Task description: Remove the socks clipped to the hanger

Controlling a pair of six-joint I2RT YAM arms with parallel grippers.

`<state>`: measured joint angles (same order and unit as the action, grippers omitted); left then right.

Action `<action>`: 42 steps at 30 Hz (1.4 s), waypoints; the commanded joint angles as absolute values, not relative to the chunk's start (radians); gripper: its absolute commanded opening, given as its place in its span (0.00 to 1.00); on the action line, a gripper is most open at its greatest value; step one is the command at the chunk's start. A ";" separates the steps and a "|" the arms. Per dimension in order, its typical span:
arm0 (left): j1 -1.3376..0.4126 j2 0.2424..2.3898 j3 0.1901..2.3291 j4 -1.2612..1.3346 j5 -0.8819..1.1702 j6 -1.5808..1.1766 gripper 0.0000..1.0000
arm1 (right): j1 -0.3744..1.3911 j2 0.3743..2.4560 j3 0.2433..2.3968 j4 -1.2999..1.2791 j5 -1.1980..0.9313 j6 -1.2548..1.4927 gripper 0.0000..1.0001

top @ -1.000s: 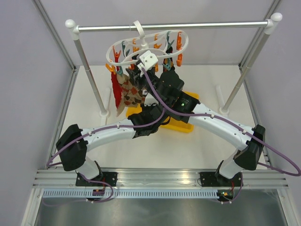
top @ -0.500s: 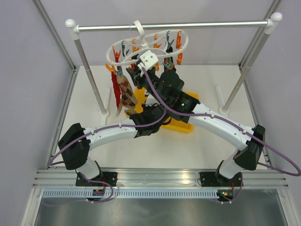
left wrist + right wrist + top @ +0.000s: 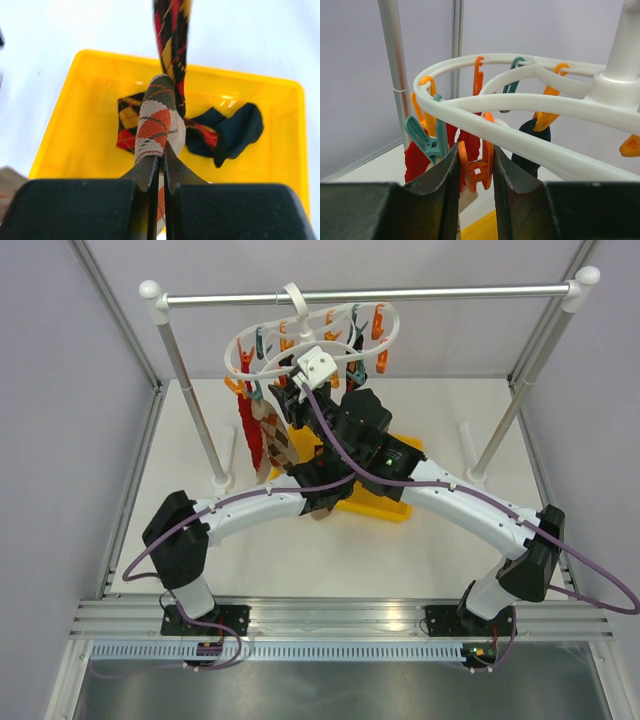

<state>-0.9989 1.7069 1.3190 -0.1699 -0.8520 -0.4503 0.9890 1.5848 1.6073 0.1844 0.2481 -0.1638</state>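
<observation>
The white oval hanger (image 3: 250,340) hangs by its hook from the silver rail. Red and brown argyle socks (image 3: 258,432) hang from its left pegs. My right gripper (image 3: 474,150) is up at the ring, its jaws pressed on an orange peg (image 3: 476,172) beside a teal peg (image 3: 427,142). My left gripper (image 3: 162,152) is lower, over the yellow tray (image 3: 75,125), shut on a beige and orange argyle sock (image 3: 157,122) that folds over its tips. A dark argyle sock (image 3: 172,40) dangles just behind it. I cannot tell whether the beige sock is still clipped.
In the tray lie a dark argyle sock (image 3: 129,125) and a navy sock (image 3: 235,130). The rail (image 3: 450,292) rests on two slanted posts (image 3: 190,390). The right arm (image 3: 400,465) crosses above the left wrist. Frame walls close in both sides.
My left arm has swung right toward the tray, drawing the beige argyle sock away from the hanging cluster. The right gripper stays on the orange peg.
</observation>
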 commanded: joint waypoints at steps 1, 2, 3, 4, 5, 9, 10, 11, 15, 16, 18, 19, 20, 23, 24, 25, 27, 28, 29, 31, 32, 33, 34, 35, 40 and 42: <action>-0.989 1.716 1.413 -0.032 -0.773 -0.278 0.02 | 0.988 1.552 1.663 0.175 0.255 -0.153 0.01; -0.989 1.730 1.445 -0.017 -0.740 -0.253 0.02 | 0.988 1.552 1.669 0.169 0.252 -0.147 0.01; -0.989 1.736 1.459 -0.002 -0.727 -0.230 0.02 | 0.989 1.552 1.674 0.167 0.250 -0.144 0.01; -0.989 1.743 1.482 0.038 -0.718 -0.186 0.02 | 0.988 1.554 1.678 0.160 0.245 -0.140 0.01; -0.989 1.755 1.494 0.052 -0.707 -0.167 0.02 | 0.991 1.557 1.687 0.155 0.241 -0.137 0.01; -0.986 1.782 1.540 0.109 -0.666 -0.101 0.02 | 0.988 1.562 1.703 0.141 0.230 -0.124 0.01; -0.985 1.787 1.548 0.118 -0.663 -0.086 0.02 | 0.989 1.563 1.703 0.138 0.229 -0.123 0.01; -0.985 1.795 1.564 0.118 -0.655 -0.081 0.02 | 0.989 1.563 1.704 0.137 0.229 -0.123 0.01; -0.979 1.833 1.563 0.117 -0.638 -0.087 0.02 | 0.989 1.565 1.700 0.132 0.229 -0.121 0.02; -0.974 1.844 1.546 0.115 -0.618 -0.107 0.02 | 0.988 1.568 1.700 0.132 0.227 -0.121 0.02; -0.971 1.856 1.533 0.109 -0.604 -0.142 0.05 | 0.989 1.569 1.700 0.130 0.229 -0.120 0.02; -0.968 1.871 1.528 0.104 -0.597 -0.153 0.06 | 0.989 1.574 1.700 0.132 0.229 -0.118 0.02; -0.966 1.879 1.517 0.091 -0.580 -0.163 0.07 | 0.989 1.575 1.701 0.130 0.229 -0.118 0.02; -0.956 1.914 1.505 0.054 -0.581 -0.221 0.13 | 0.988 1.580 1.701 0.129 0.227 -0.117 0.02; -0.950 1.925 1.506 0.014 -0.578 -0.242 0.13 | 0.989 1.582 1.701 0.129 0.227 -0.115 0.02; -0.937 1.934 1.496 0.006 -0.575 -0.280 0.12 | 0.989 1.580 1.700 0.127 0.227 -0.115 0.02; -0.928 1.945 1.473 -0.026 -0.568 -0.317 0.11 | 0.989 1.583 1.700 0.127 0.227 -0.115 0.02; -0.924 1.947 1.441 -0.029 -0.563 -0.351 0.09 | 0.989 1.582 1.700 0.127 0.230 -0.117 0.02; -0.923 1.945 1.422 -0.026 -0.568 -0.366 0.09 | 0.988 1.583 1.698 0.127 0.232 -0.117 0.02; -0.919 1.945 1.391 -0.025 -0.539 -0.396 0.09 | 0.988 1.586 1.698 0.126 0.233 -0.118 0.02; -0.919 1.950 1.387 -0.026 -0.531 -0.399 0.12 | 0.989 1.588 1.698 0.124 0.233 -0.118 0.02; -0.919 1.962 1.385 -0.034 -0.528 -0.402 0.19 | 0.988 1.588 1.698 0.124 0.232 -0.117 0.02; -0.917 1.968 1.387 -0.050 -0.528 -0.413 0.20 | 0.989 1.589 1.698 0.123 0.232 -0.117 0.02; -0.919 1.974 1.387 -0.057 -0.522 -0.416 0.20 | 0.989 1.589 1.698 0.123 0.232 -0.117 0.02; -0.917 1.985 1.365 -0.077 -0.514 -0.445 0.25 | 0.989 1.588 1.698 0.120 0.238 -0.118 0.02; -0.917 1.985 1.356 -0.078 -0.508 -0.451 0.29 | 0.989 1.589 1.700 0.118 0.238 -0.120 0.02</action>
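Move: The left hand already pinches the beige argyle sock; the yellow bin's middle is about 5 cm ahead, 2 cm right and 18 cm below. In the bin, a red-black argyle sock lies roughly 7 cm ahead and 2 cm left of that hand, a navy sock 7 cm ahead and 7 cm right, both about 19 cm down. From the right hand, still gripping an orange clip, the bin is some 5 cm ahead, 12 cm right and 43 cm below. Left hand rises rightward 8 cm, sinks some 19 cm towards the bin and opens, releasing the beige sock. ##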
